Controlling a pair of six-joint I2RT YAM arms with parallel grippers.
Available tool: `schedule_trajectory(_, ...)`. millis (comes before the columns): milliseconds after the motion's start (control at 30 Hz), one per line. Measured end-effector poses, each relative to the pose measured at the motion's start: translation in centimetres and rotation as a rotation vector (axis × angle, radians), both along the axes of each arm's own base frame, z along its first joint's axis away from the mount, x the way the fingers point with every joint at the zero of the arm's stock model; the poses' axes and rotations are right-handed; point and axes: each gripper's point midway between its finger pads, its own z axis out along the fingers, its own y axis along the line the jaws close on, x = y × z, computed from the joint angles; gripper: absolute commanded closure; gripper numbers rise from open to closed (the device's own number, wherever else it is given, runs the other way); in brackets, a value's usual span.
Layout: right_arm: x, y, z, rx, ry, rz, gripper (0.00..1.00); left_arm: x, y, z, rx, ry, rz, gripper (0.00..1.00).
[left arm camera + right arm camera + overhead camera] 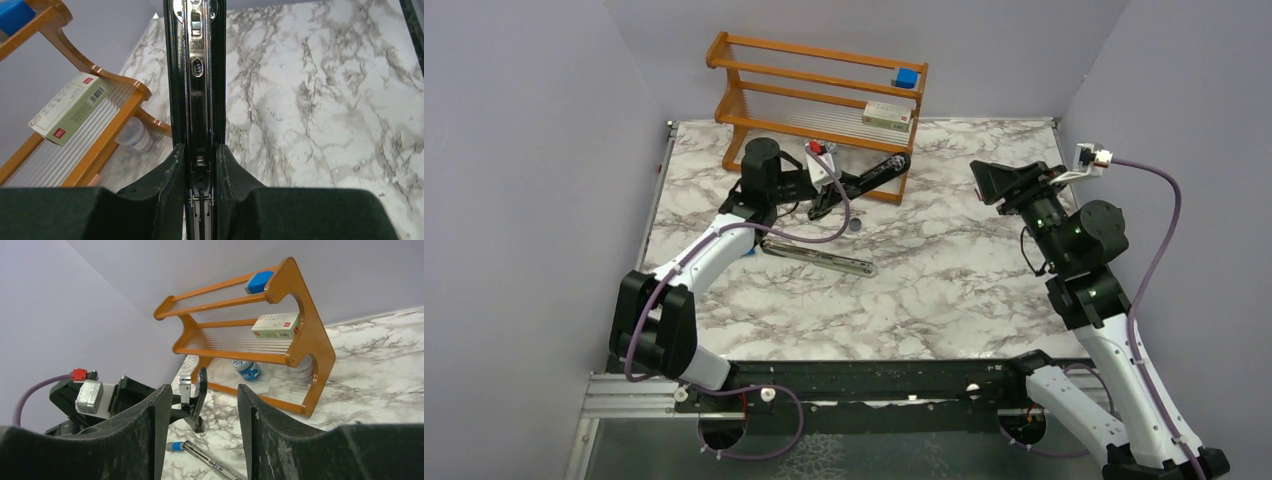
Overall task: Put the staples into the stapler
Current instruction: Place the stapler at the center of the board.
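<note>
My left gripper (pixel 824 195) is shut on the stapler (pixel 864 178), holding it above the table in front of the rack. In the left wrist view the black bar and its silver channel (pixel 197 75) run straight out from between the shut fingers (pixel 175 170). My right gripper (pixel 980 183) hangs raised over the table's right side, open, with nothing between its fingers. From there I see the held stapler (pixel 200 390) standing on end at the left gripper. The staples are out of view.
A long silver rail with a small blue object near its end lies on the marble table (pixel 944 290) below the left gripper. The wooden rack (pixel 824 75) at the back holds a green-and-white box (pixel 887 116) and a blue block (pixel 906 77). A small jar (pixel 246 369) sits under it.
</note>
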Motion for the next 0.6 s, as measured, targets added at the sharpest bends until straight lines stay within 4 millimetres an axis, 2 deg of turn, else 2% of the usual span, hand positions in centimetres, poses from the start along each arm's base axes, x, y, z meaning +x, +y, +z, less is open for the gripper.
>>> schedule_trajectory(233,0.4,0.0,-1.2,-0.031,0.034,-0.004,0.46,0.3,1.4,-1.7,0.272,-0.109,-0.100,1.00)
schedule_trajectory(433,0.4,0.2,-2.0,-0.044,0.059,0.004,0.46,-0.5,3.4,-7.1,0.464,-0.092,-0.171,1.00)
schedule_trajectory(600,0.4,0.3,-2.8,-0.051,0.078,0.011,0.46,0.3,4.7,-11.1,0.617,-0.051,-0.233,1.00)
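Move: The left hand already holds the opened black stapler; its spot near the middle of the board is about 5 cm left, level in reach and some 20 cm below. The grey stapler lies about 5 cm left and 7 cm back, the small round disc 3 cm right and 1 cm ahead, and the rack's front rail 12 cm ahead and 7 cm left. From the right hand the spot is roughly 36 cm left, 6 cm ahead and 33 cm below. Left hand lowers the held stapler some 11 cm and leftward, fingers tilting down 35 degrees; right sinks slightly. ##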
